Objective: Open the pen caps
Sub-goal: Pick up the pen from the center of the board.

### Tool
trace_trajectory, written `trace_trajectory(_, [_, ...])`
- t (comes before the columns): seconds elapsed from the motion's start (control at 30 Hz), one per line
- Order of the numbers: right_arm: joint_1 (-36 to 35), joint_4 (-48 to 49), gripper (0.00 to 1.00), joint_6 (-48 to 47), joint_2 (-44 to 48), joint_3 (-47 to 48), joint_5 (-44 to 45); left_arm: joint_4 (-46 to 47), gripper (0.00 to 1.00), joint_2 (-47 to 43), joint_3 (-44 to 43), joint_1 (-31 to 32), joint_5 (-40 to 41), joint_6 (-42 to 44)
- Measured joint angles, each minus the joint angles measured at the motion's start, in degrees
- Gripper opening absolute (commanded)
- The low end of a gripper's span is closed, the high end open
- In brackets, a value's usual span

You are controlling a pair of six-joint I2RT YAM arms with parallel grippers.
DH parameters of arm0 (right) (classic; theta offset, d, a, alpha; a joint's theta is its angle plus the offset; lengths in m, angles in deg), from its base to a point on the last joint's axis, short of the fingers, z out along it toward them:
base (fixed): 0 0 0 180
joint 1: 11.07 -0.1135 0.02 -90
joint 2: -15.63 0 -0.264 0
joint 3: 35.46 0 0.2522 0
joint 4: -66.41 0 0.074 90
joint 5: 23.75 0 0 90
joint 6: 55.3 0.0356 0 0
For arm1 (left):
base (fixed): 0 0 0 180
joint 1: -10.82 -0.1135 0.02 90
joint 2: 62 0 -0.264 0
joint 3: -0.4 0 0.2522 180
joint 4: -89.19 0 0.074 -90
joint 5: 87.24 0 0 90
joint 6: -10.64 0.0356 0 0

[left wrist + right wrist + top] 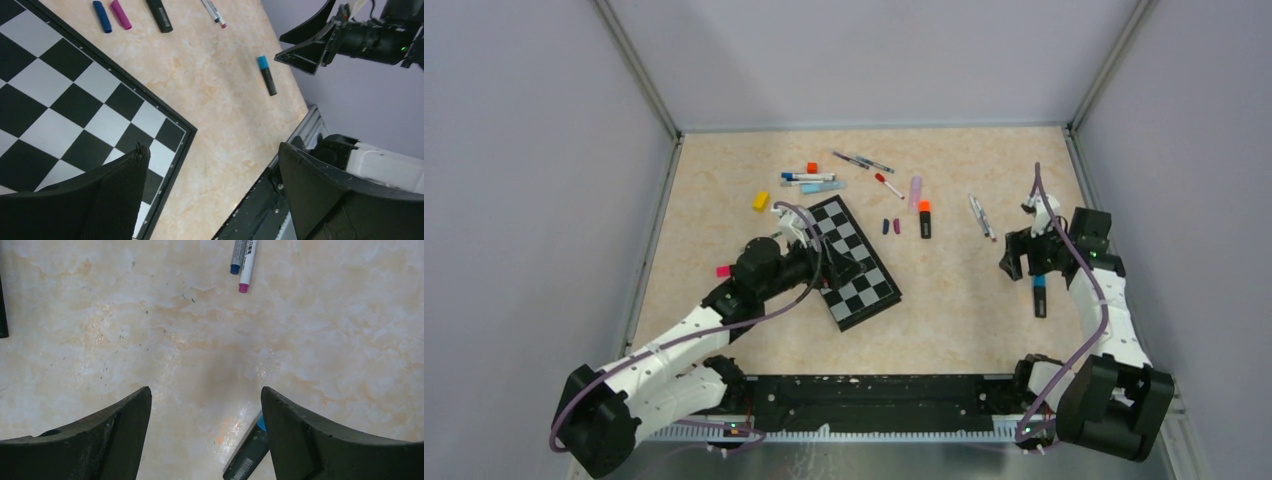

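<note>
A black marker with a blue pen cap [1038,296] lies on the table at the right. My right gripper [1025,260] hovers open just beyond it. In the right wrist view that marker [246,454] pokes out beside the right finger, and part of it shows between the open right gripper's [206,400] fingers, on the table below. My left gripper [854,270] is open over the chessboard [871,296], and the left wrist view shows the left gripper [212,160] holding nothing. A loose blue cap [102,16] and a magenta cap [120,14] lie past the board, next to an orange-capped black marker [925,218].
Two thin pens [980,216] lie beyond the right gripper. More pens and markers [864,162] are scattered at the back, with a lilac marker [915,190], an orange-red cube [812,168] and a yellow block [761,201]. A small pink piece [722,271] sits by the left arm.
</note>
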Motion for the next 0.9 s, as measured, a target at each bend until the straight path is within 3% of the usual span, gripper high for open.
trace_trajectory(0.17, [0.00, -1.44, 0.75, -2.10, -0.55, -0.07, 2.54, 4.92, 0.99, -0.13, 4.74, 0.00, 1.22, 7.78])
trace_trajectory(0.37, [1.95, -2.14, 0.60, -3.69, -5.31, -0.22, 9.46, 12.59, 0.99, 6.32, 7.67, 0.00, 1.01, 14.51])
trace_trajectory(0.6, [6.97, -4.33, 0.55, -4.52, -10.32, -0.22, 14.80, 16.70, 0.99, 10.93, 7.69, 0.00, -1.79, 17.18])
trace_trajectory(0.9, [7.48, -4.44, 0.47, -5.44, -14.27, -1.03, 16.35, 18.05, 0.99, 11.43, 7.69, 0.00, -2.86, 18.73])
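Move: The blue-capped marker on the table lies from the right hand some 7 cm to the right, 4 cm back and about 11 cm below. From that hand, the pair of uncapped pens is roughly 17 cm ahead and 8 cm to the left, and the orange-capped highlighter about 17 cm ahead and 24 cm left, both at table height. From the left hand the blue-capped marker is about 50 cm to the right, a few centimetres (3) ahead and 20 cm down. The right hand sinks about 8 cm while swinging some 7 cm to the right and 5 cm back towards the blue-capped marker, the sideways part ending early and the last stretch mostly downward, as its fingers tip some 20 degrees steeper and narrow from wide to about half open over the black barrel, still not gripping. Meanwhile the empty left hand drops about 6 cm over the chessboard and then stops there, rolling a little, its fingers staying wide open. ##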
